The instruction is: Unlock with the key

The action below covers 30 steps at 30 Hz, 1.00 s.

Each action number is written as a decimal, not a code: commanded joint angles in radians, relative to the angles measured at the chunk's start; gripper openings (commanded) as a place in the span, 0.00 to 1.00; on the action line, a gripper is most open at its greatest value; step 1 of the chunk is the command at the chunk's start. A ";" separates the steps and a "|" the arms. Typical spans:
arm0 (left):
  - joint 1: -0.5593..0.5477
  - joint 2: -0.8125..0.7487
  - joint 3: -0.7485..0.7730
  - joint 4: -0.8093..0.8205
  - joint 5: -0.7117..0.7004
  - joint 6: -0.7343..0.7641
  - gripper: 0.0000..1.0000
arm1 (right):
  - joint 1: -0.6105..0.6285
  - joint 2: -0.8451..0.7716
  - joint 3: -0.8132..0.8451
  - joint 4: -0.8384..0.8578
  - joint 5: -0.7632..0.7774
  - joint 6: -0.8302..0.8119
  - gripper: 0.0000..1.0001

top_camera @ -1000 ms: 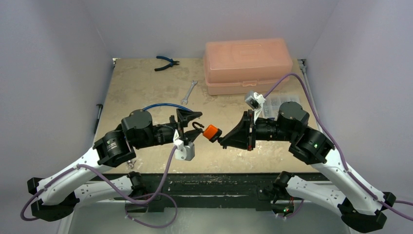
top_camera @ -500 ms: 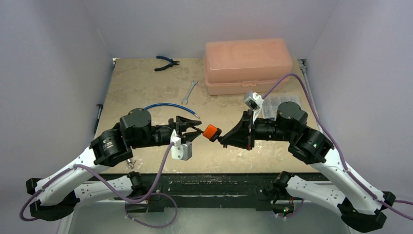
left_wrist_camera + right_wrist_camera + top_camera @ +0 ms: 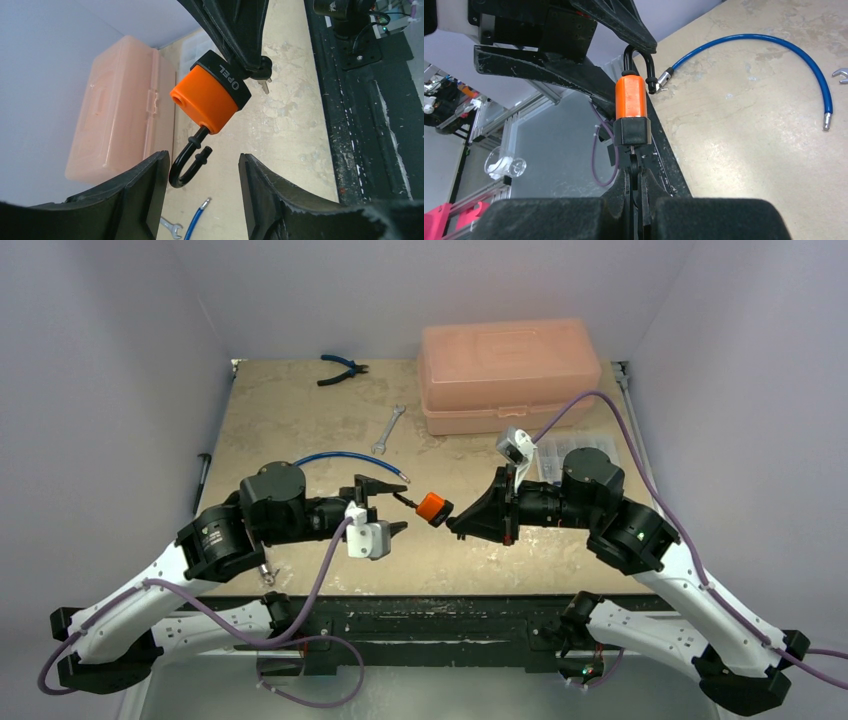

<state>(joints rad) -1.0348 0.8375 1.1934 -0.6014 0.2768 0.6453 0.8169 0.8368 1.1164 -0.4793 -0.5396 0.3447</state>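
An orange padlock (image 3: 432,508) with a black base hangs in the air between the two arms. Its black shackle (image 3: 187,167) stands sprung, one leg free of the body. My right gripper (image 3: 633,167) is shut on the key (image 3: 632,161), whose blade sits in the padlock's (image 3: 630,97) base. A second small key (image 3: 265,86) dangles beside it. My left gripper (image 3: 202,157) is open, and the shackle's bend lies between its fingers near the left one, touching neither as far as I can see. From above, the left gripper (image 3: 390,506) sits just left of the padlock.
A pink plastic toolbox (image 3: 510,375) stands at the back right, with a clear parts box (image 3: 565,450) in front of it. Blue-handled pliers (image 3: 343,368), a small wrench (image 3: 389,430) and a blue cable (image 3: 345,458) lie on the table behind the left arm.
The left gripper narrowed around the shackle, then opened again and drew back a little to the left. The right gripper kept its hold on the key and shifted slightly left.
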 commanded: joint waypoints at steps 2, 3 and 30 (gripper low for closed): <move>-0.002 -0.001 0.030 -0.054 -0.010 -0.074 0.57 | 0.000 -0.019 0.005 0.072 -0.005 -0.021 0.00; -0.002 -0.002 0.023 -0.056 -0.014 -0.079 0.57 | -0.001 -0.020 0.007 0.073 -0.007 -0.021 0.00; -0.002 -0.304 -0.311 0.178 -0.691 -0.670 0.87 | -0.001 0.164 -0.248 0.312 0.235 0.077 0.00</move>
<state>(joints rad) -1.0348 0.5655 0.9348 -0.4713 -0.2825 0.1249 0.8169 0.9585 0.8818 -0.3271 -0.3321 0.4000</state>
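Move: The open orange padlock hangs on its key in the right fingers, its body about 4 cm left of that hand, 2 cm farther out and level with it. It is roughly 6 cm right of the left hand, straight across at the same height, the shackle reaching between the left fingertips. On the table some 30 cm below, the blue cable's bare tip lies about 23 cm ahead of the left hand, the cable's lock head about 28 cm to that hand's left. The left fingers, already apart, come free of the open shackle and spread wider as the hand backs off about 8 cm to the left, then also forward and slightly down, swinging some 35 degrees counter-clockwise. The right hand keeps its pinch on the key, holds nearly still at first, then sinks about 11 cm towards the table while going forward half as far, turning slightly clockwise. ##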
